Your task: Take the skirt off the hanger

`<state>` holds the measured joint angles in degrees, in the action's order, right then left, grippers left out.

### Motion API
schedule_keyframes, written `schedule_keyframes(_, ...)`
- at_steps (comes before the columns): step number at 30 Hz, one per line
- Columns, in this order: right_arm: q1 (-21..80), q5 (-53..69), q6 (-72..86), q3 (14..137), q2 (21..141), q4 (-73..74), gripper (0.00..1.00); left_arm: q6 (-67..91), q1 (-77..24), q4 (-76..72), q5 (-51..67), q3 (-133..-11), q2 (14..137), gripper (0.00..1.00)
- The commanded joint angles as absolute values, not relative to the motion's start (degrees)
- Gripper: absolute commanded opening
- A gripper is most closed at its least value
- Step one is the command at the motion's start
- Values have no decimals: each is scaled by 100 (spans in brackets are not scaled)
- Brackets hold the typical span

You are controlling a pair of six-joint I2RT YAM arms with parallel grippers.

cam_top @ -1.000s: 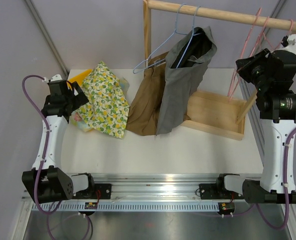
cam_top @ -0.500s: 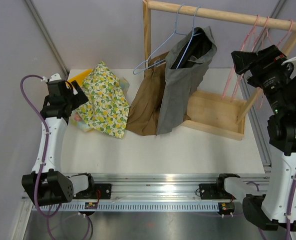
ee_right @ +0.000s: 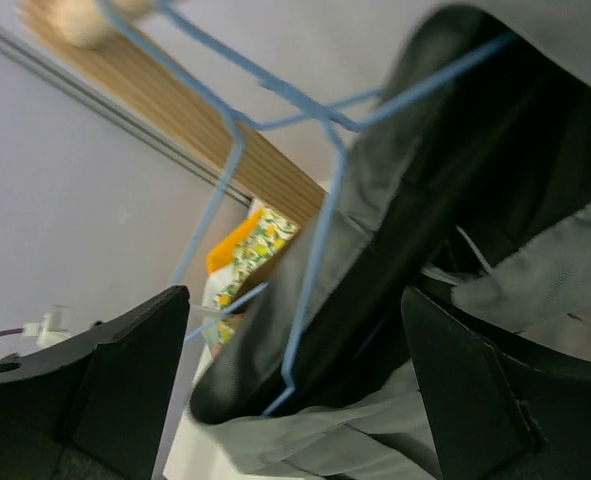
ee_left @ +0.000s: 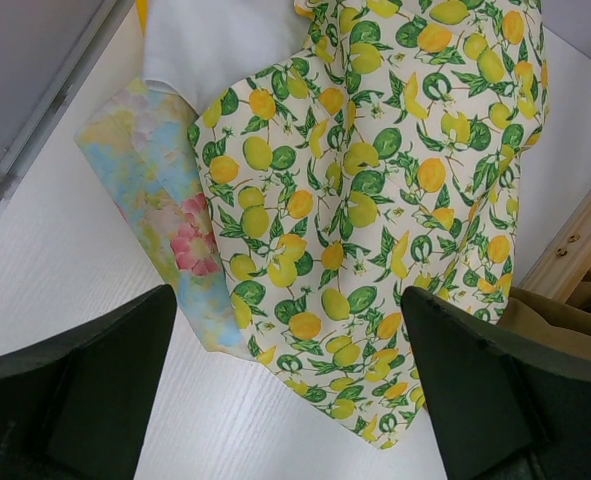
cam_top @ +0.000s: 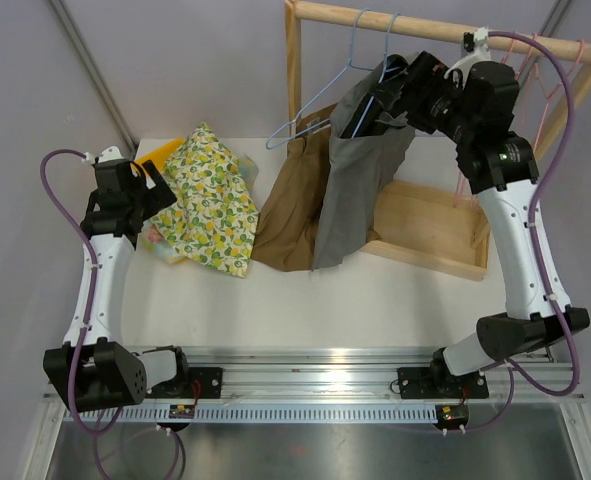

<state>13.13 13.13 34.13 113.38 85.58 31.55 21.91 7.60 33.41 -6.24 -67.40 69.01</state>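
Note:
A grey skirt point(cam_top: 360, 185) hangs from a light blue wire hanger point(cam_top: 371, 60) on the wooden rail point(cam_top: 425, 27). My right gripper point(cam_top: 387, 100) is up at the skirt's dark waistband, open. In the right wrist view the skirt point(ee_right: 405, 250) and the hanger wire point(ee_right: 315, 260) lie between the spread fingers of the right gripper point(ee_right: 295, 400), with no pad pressing on them. My left gripper point(cam_top: 158, 188) hovers open over the table's left side, nothing held. The left wrist view shows the left gripper point(ee_left: 290, 400) well above bare table and cloth.
A brown garment point(cam_top: 293, 205) hangs on a second blue hanger beside the grey skirt. Pink hangers point(cam_top: 535, 85) hang at the rail's right end. The rack's wooden base point(cam_top: 430, 230) lies behind. A lemon-print cloth point(ee_left: 375, 190) and a pastel floral cloth point(ee_left: 160, 195) lie at the left.
My right arm has swung from the rail's right end leftward to the grey skirt's waistband, and its jaws have opened. The left arm has barely shifted.

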Motion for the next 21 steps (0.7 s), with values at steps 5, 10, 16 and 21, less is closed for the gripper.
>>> schedule_keyframes(5,1520,730,3243,10820,8613,2690,92,2206,765,3094,-589,-6724,6873,99)
schedule_keyframes(10,1748,528,3234,10626,8815,2373,91,2180,765,3102,-580,-6715,6812,99)
schedule_keyframes(16,1925,317,3243,10766,9157,2162,81,2162,773,3094,-571,-6706,6777,99)
schedule_keyframes(21,1978,97,3191,11021,9413,2127,50,2153,765,3102,-562,-6706,6794,99)
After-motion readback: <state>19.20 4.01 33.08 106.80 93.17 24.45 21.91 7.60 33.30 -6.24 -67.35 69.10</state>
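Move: The near blue hanger, the one holding the grey skirt, has its sloping side wire about 7 cm ahead of the right hand, 4 cm to its left and 8 cm lower. The grey skirt's middle is some 4 cm ahead, 6 cm left and 22 cm below. The second blue hanger is roughly 5 cm ahead and 14 cm left, also 8 cm down. From the left hand the near hanger lies some 12 cm ahead, 43 cm right and 17 cm higher. The near blue hanger's side wire is brought between the right hand's fingers: the hand drops about 5 cm with a little forward reach, then eases left and forward towards the wire at the grey skirt's open top, sinking again near the end. The fingers, wide open at first, close to about half around the wire; a firm pinch isn't yet to be seen. ##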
